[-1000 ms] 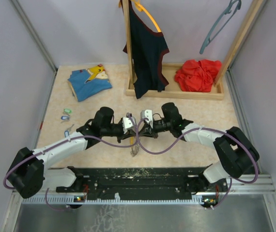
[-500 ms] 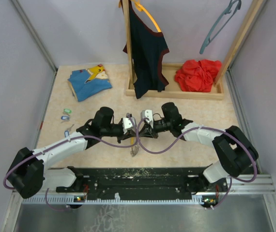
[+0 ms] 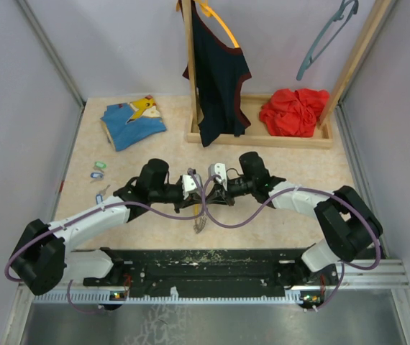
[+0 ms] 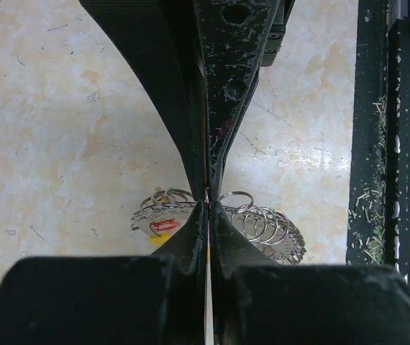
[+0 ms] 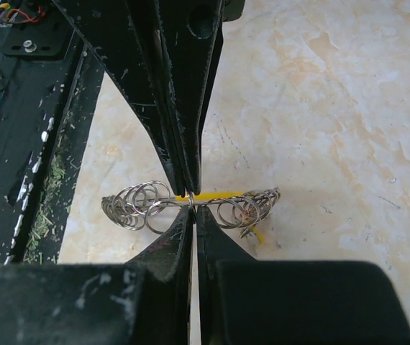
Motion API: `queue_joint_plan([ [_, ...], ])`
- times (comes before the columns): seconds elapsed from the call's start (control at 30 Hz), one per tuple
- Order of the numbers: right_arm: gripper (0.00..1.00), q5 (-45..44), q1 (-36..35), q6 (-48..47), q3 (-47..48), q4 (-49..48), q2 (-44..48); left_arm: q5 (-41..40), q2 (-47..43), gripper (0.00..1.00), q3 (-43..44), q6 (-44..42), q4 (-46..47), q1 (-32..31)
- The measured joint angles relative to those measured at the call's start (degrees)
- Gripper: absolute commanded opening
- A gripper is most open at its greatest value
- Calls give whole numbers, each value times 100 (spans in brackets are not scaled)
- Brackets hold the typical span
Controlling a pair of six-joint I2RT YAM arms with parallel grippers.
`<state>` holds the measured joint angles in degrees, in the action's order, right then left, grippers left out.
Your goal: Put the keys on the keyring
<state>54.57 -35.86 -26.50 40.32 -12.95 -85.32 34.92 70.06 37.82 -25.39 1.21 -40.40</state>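
Note:
My left gripper (image 3: pixel 200 194) and right gripper (image 3: pixel 207 192) meet tip to tip above the middle of the table, both shut on the keyring (image 3: pixel 201 218), which dangles below them. In the left wrist view my shut fingers (image 4: pixel 208 205) pinch the wire, with several small rings (image 4: pixel 262 224) and the red piece (image 4: pixel 164 225) behind. In the right wrist view my gripper (image 5: pixel 193 206) clamps the wire between ring clusters (image 5: pixel 137 205), with the yellow tag (image 5: pixel 219 194) beyond. The mint green key (image 3: pixel 100 165) and blue key (image 3: pixel 97 175) lie on the table at far left, apart from both grippers.
A third small key (image 3: pixel 103 192) lies near the left arm. A folded blue cloth (image 3: pixel 133 122) is at the back left. A wooden rack (image 3: pixel 262 138) holds a hanging dark top (image 3: pixel 219 72) and a red cloth (image 3: pixel 295 111). A black rail (image 3: pixel 212 266) runs along the front.
The right arm has edged slightly left. Both grippers stay joined at the keyring, which still hangs beneath them.

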Motion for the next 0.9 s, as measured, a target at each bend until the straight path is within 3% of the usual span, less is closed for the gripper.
queue_joint_plan([
  [0.27,0,-162,0,96,0,13,2,-649,-372,29,-212,273,426,-7],
  [0.37,0,-306,17,291,0,15,7,-1419,-728,35,-490,568,890,-7],
  [0.47,0,-426,42,437,0,17,42,-2140,-955,51,-745,807,1241,-7],
  [0.7,0,-846,70,667,-37,-79,422,-3657,-1078,73,-1132,1414,1845,28],
  [0.8,0,-957,85,726,-160,-221,619,-4175,-1075,88,-1145,1711,1978,98],
  [0.9,0,-994,85,785,-321,-396,745,-4634,-1060,91,-1147,2033,2090,221],
])
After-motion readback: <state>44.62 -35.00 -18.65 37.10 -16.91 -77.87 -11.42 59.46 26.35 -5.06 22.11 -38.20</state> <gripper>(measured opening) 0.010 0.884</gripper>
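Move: Both hands' shut fingertips meet at the keyring, its coils spreading ahead and back of them, its middle about 2 cm below each. From the left hand the middle blue key lies some 36 cm left, 13 ahead and 12 below; the green key sits about 3 cm beyond that one, and the lower blue key some 7 cm nearer the base. From the right hand that middle key is roughly 38 cm left, 13 ahead and 10 below. The left hand opens its shut fingers nearly wide and leaves the keyring, going forward and left in equal parts, about 14 cm in all and rising about 4, towards the side where the keys lie, while the wrist swings some 50 degrees counter-clockwise. The right hand keeps its pinch on the keyring and, after a slight dip, lifts it about 2.5 cm while easing some 2 cm forward and a little right, turning slightly clockwise. ##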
